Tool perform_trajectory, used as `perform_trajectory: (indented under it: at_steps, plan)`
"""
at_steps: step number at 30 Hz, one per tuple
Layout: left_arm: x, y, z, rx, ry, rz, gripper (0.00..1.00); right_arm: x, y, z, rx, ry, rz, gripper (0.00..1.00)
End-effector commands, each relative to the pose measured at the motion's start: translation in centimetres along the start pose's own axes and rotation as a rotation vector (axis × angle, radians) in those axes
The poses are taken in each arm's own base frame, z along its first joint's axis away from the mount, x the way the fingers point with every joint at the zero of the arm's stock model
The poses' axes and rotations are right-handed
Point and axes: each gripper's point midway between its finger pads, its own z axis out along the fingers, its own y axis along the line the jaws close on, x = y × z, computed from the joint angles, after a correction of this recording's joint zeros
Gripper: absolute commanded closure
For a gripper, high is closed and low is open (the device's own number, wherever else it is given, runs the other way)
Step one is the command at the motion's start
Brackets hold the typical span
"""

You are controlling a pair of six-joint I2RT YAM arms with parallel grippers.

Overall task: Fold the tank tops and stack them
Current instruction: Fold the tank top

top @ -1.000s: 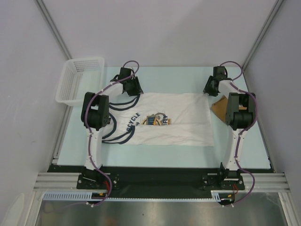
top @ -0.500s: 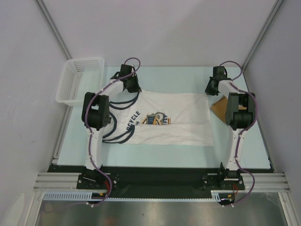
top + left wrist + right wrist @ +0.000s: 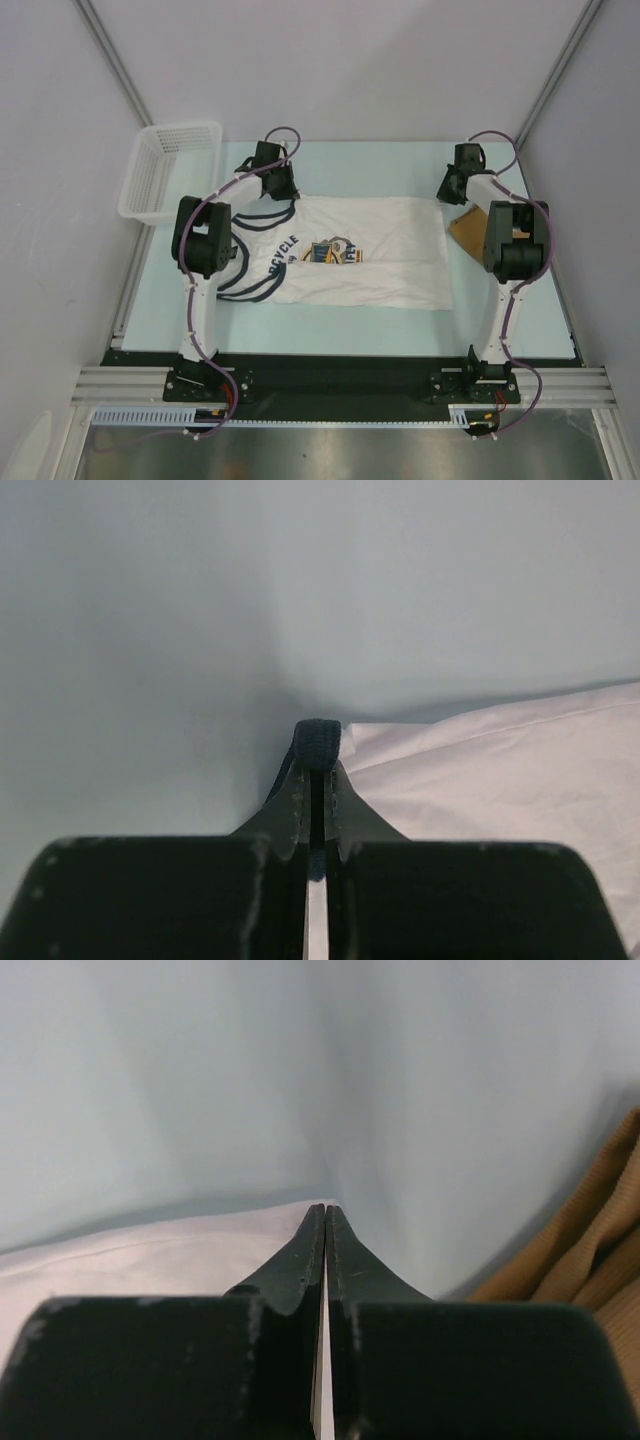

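The white tank top [image 3: 360, 255], with navy trim and a blue-and-yellow chest print, lies partly folded in the middle of the table, its straps to the left. My left gripper [image 3: 279, 186] sits at its far left corner. In the left wrist view that gripper [image 3: 318, 772] is shut on a navy strap [image 3: 318, 742], with white cloth [image 3: 500, 770] to the right. My right gripper [image 3: 449, 189] is at the far right corner, and in its wrist view it [image 3: 326, 1216] is shut on the white hem [image 3: 150, 1255]. The tan-brown tank top [image 3: 464, 231] lies folded beside it, partly under the right arm.
A white lattice basket [image 3: 165, 170] stands at the table's far left corner. The tan cloth [image 3: 600, 1250] lies close to the right of the right fingers. Grey walls rise on both sides and behind.
Both grippers have closed, the left on the navy strap, the right on the hem corner. The right arm's elbow has shifted slightly toward the near edge.
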Motion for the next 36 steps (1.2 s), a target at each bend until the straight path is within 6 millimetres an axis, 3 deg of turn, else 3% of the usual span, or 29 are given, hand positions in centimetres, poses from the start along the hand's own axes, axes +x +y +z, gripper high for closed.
perform_trajectory:
  at_steps: [1,8,14,16,21,24,26,27,28,29,36]
  plan:
    - [-3.1,-1.7,-2.7,0.032,-0.103,0.052,1.0,-3.3,1.6,-3.3,-0.059,-0.114,0.012,1.0]
    - [-2.6,-1.9,-3.1,0.049,-0.109,0.051,0.95,-2.8,1.1,-5.4,-0.059,-0.168,0.045,1.0]
    - [-2.3,-2.2,-4.8,0.072,-0.144,0.06,0.96,-1.0,0.3,-6.2,-0.047,-0.154,0.078,1.0]
    - [-2.0,-2.2,-5.4,0.076,-0.15,0.059,0.96,-0.3,1.4,-6.9,-0.063,-0.169,0.065,1.0]
    - [-0.4,-2.6,-7.4,0.101,-0.176,0.049,0.96,1.9,1.0,-8.6,-0.041,-0.179,0.079,1.0]
    - [0.9,-2.9,-8.2,0.116,-0.192,0.051,0.96,1.9,0.6,-10.1,-0.047,-0.213,0.092,1.0]
    - [2.6,-2.5,-8.2,0.107,-0.161,0.043,0.96,2.9,-0.1,-10.5,-0.032,-0.204,0.092,1.0]
    - [2.0,-3.0,-8.7,0.124,-0.193,0.049,0.96,2.6,-0.1,-11.3,-0.038,-0.223,0.096,1.0]
    - [2.2,-3.3,-8.8,0.132,-0.197,0.051,0.97,3.4,-0.5,-11.5,-0.029,-0.212,0.092,1.0]
    - [3.1,-3.0,-8.9,0.127,-0.189,0.047,0.97,3.6,-0.8,-11.7,-0.024,-0.215,0.096,1.0]
    - [4.2,-3.4,-10.9,0.157,-0.243,0.041,0.96,4.5,-2.3,-14.0,-0.034,-0.234,0.14,1.0]
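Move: Both my shut hands already hold the far edge of the white tank top. Its near fold lies about 36 cm straight back from my left hand, and from my right hand some 37 cm back and 2 cm left, both about 2 cm lower. The printed logo is about 20 cm back and 11 cm right of my left hand. The brown tank top lies some 15 cm back and 12 cm right of my right hand. I draw the white tank top's pinched far edge back towards its near fold with both hands. My right hand lifts and goes back right away, about 13 cm back and some 5 cm up; my left starts slowly, dips slightly, then follows about 11 cm back, ending a couple of centimetres higher. Both keep their grip while the fingertips tip up slightly, the right by about 10 degrees. ##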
